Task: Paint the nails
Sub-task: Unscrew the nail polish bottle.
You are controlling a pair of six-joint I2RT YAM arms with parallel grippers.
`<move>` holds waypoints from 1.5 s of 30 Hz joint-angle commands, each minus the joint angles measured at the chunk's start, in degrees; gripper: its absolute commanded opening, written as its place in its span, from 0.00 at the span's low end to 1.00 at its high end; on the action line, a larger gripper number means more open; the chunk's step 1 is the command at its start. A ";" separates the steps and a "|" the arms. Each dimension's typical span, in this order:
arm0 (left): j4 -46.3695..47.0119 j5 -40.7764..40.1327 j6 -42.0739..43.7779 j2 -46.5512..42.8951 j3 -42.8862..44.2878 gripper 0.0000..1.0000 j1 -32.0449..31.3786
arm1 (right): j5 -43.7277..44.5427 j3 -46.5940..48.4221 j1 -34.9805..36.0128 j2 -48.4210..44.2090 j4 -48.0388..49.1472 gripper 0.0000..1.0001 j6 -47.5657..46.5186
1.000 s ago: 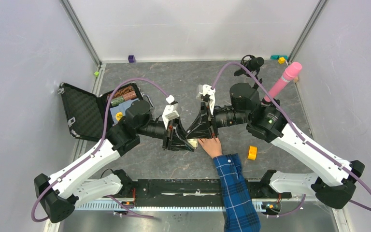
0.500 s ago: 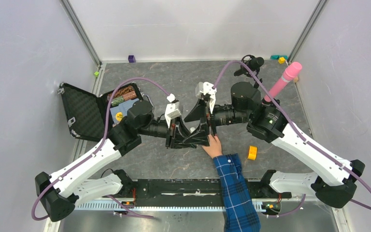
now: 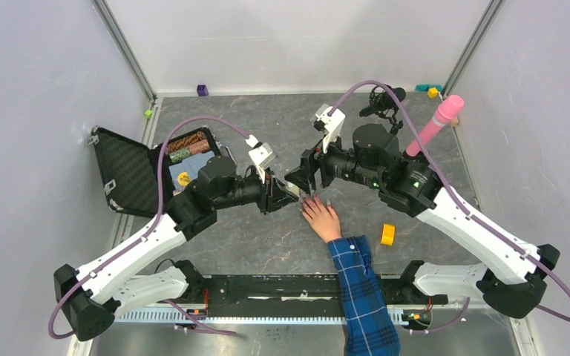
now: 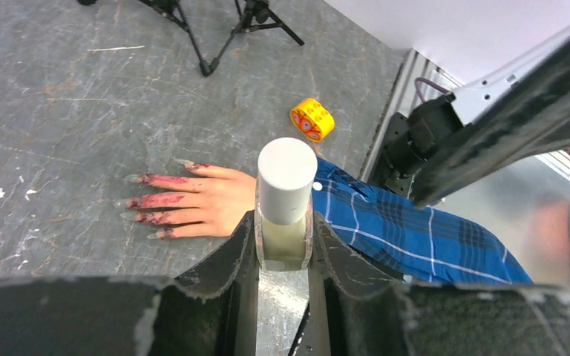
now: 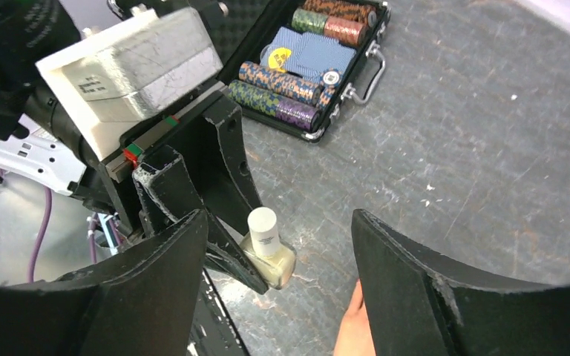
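A pale hand [image 3: 322, 217] in a blue plaid sleeve [image 3: 361, 285] lies flat on the grey table, fingers pointing to the far left. Its nails [image 4: 135, 179] are long and smeared dark pink, as are the fingers. My left gripper [image 3: 285, 194] is shut on a small white-capped bottle [image 4: 286, 182] of pale polish and holds it upright above the table, just left of the fingertips. My right gripper [image 3: 302, 176] is open and empty just beyond the hand. The bottle [image 5: 269, 252] sits between its spread fingers in the right wrist view. A bit of the hand [image 5: 353, 326] shows below.
An open black case [image 3: 130, 174] with poker chips [image 5: 306, 52] lies at the left. A yellow roll [image 3: 387, 234] lies right of the sleeve and also shows in the left wrist view [image 4: 312, 120]. A pink cylinder [image 3: 434, 126] and a black tripod [image 3: 383, 99] stand at the far right.
Both grippers have risen and drawn back from over the fingers, which now show fully. The right gripper swung to the far side. The bottle stays in the left gripper.
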 commanded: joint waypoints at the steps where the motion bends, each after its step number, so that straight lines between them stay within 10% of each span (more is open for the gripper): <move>1: 3.06 -5.36 -3.30 -0.15 -0.51 0.02 -0.12 | 0.97 -1.99 -0.05 1.68 3.12 0.71 3.73; 30: 3.19 -5.88 -4.15 1.90 -0.05 0.02 -0.03 | -2.33 -5.32 0.31 5.00 6.82 0.40 4.65; 40: 3.87 -4.18 -4.11 2.18 0.10 0.02 0.05 | -1.48 -5.69 0.32 5.27 7.05 0.01 3.82; 45: 4.82 0.94 -4.06 2.02 -0.16 0.02 0.80 | -4.56 -5.23 -0.16 4.25 6.91 0.00 1.07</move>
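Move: Standing out of the nail polish bottle that the left fingers already hold, the cap lies about 4 cm below the right hand point and 2 cm to its left, straight level fore and aft. From the left hand point the cap is some 3 cm straight up. The human hand rests on the table about 8 cm ahead of the right hand, 8 cm to its right and 30 cm below; the yellow block is roughly 26 cm right, 1 cm ahead, 31 cm below. Dropping quickly onto the cap, the open right hand sinks about 5 cm and edges some 2 cm left, its fingers tipping slightly downward while they narrow, then shut on the cap and pinch it. The left hand keeps its grip on the bottle, eases about 2 cm forward and down with a slight counter-clockwise turn, and holds it there. ##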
